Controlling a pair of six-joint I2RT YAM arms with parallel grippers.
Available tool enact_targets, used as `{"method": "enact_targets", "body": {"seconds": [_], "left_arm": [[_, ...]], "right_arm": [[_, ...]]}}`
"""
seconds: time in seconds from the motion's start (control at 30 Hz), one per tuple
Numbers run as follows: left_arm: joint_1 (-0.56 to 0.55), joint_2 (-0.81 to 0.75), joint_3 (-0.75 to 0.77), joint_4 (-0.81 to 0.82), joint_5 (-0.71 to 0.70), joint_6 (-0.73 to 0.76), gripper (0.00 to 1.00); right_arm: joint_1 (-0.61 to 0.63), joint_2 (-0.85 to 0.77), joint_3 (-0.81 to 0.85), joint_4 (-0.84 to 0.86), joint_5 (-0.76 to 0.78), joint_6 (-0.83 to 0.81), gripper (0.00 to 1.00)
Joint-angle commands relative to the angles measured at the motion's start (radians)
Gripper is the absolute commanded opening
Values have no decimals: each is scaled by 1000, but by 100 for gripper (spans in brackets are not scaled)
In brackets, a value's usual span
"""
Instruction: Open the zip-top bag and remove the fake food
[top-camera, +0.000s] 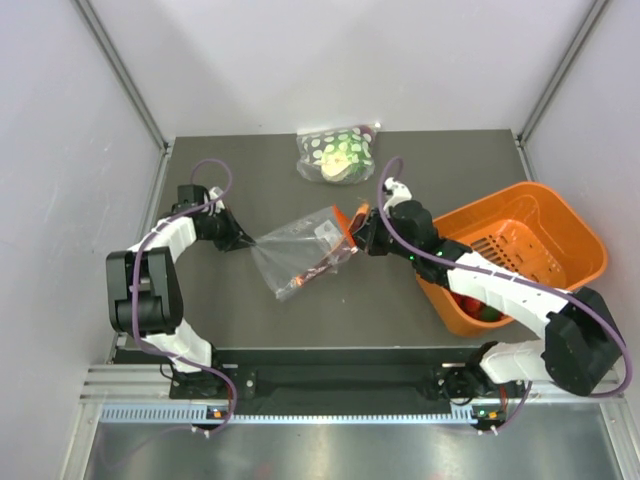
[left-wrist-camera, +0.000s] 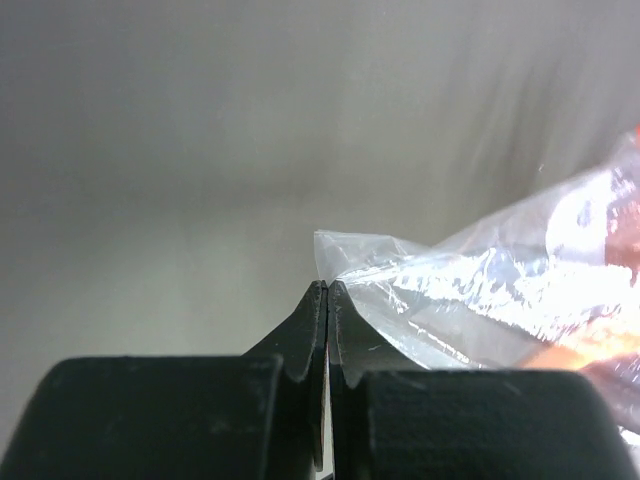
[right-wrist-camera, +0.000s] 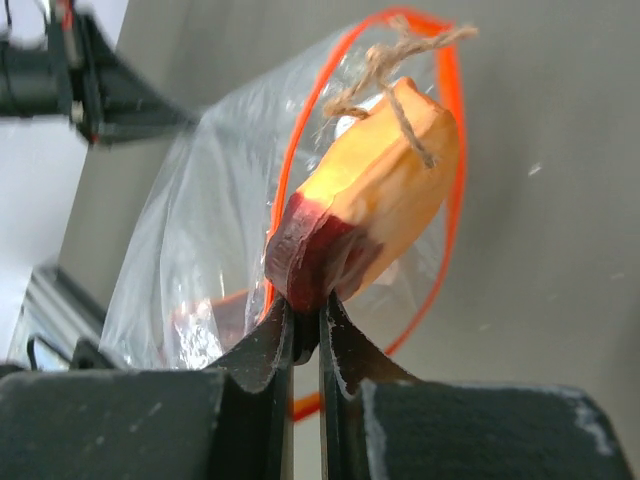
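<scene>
The clear zip-top bag (top-camera: 300, 250) lies mid-table, its red-orange zip mouth open toward the right. My left gripper (top-camera: 245, 240) is shut on the bag's left corner; in the left wrist view the closed tips (left-wrist-camera: 328, 286) pinch the plastic (left-wrist-camera: 480, 290). My right gripper (top-camera: 362, 236) is at the bag's mouth. In the right wrist view it (right-wrist-camera: 307, 310) is shut on a fake food piece (right-wrist-camera: 370, 200), a long dark red sausage with orange-yellow ends and a twine loop, framed by the zip strip (right-wrist-camera: 452, 170). The rest of the same piece (top-camera: 312, 274) still shows inside the bag.
An orange basket (top-camera: 560, 225) stands at the right, with red pieces (top-camera: 472, 305) in its near corner. A second bag with green-and-white spotted contents (top-camera: 338, 152) lies at the back of the table. White walls enclose the table.
</scene>
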Motion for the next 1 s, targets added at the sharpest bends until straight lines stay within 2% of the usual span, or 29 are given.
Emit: {"method": "enact_targets", "body": {"seconds": [0.0, 0.37, 0.97], "left_arm": [[21, -49, 0, 29, -26, 32, 0], [33, -88, -26, 15, -31, 39, 0], [73, -119, -46, 5, -34, 53, 0]], "right_arm": [[-76, -55, 23, 46, -1, -9, 0], [-232, 32, 144, 61, -30, -63, 0], [-378, 137, 293, 101, -19, -57, 0]]}}
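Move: My right hand holds the fake meat near its twine end; the orange bin, where food already lies, is centred about 37 cm to the right, 3 cm back and 10 cm below. The bag mouth is around the meat, some 3 cm to the left of this hand, and the unopened vegetable bag lies roughly 24 cm ahead and 5 cm left, 13 cm down. My left hand pinches the bag's far corner, with the meat's middle about 17 cm right of it, 2 cm back and slightly higher. I draw the fake meat lengthwise out through the orange-edged mouth with my right hand, pulling it about 13 cm forward and 9 cm right while rising some 5 cm, grip kept shut and wrist turning clockwise about 15 degrees. My left hand keeps its pinch on the bag corner, easing up slightly, then about 2 cm left against the pull. ##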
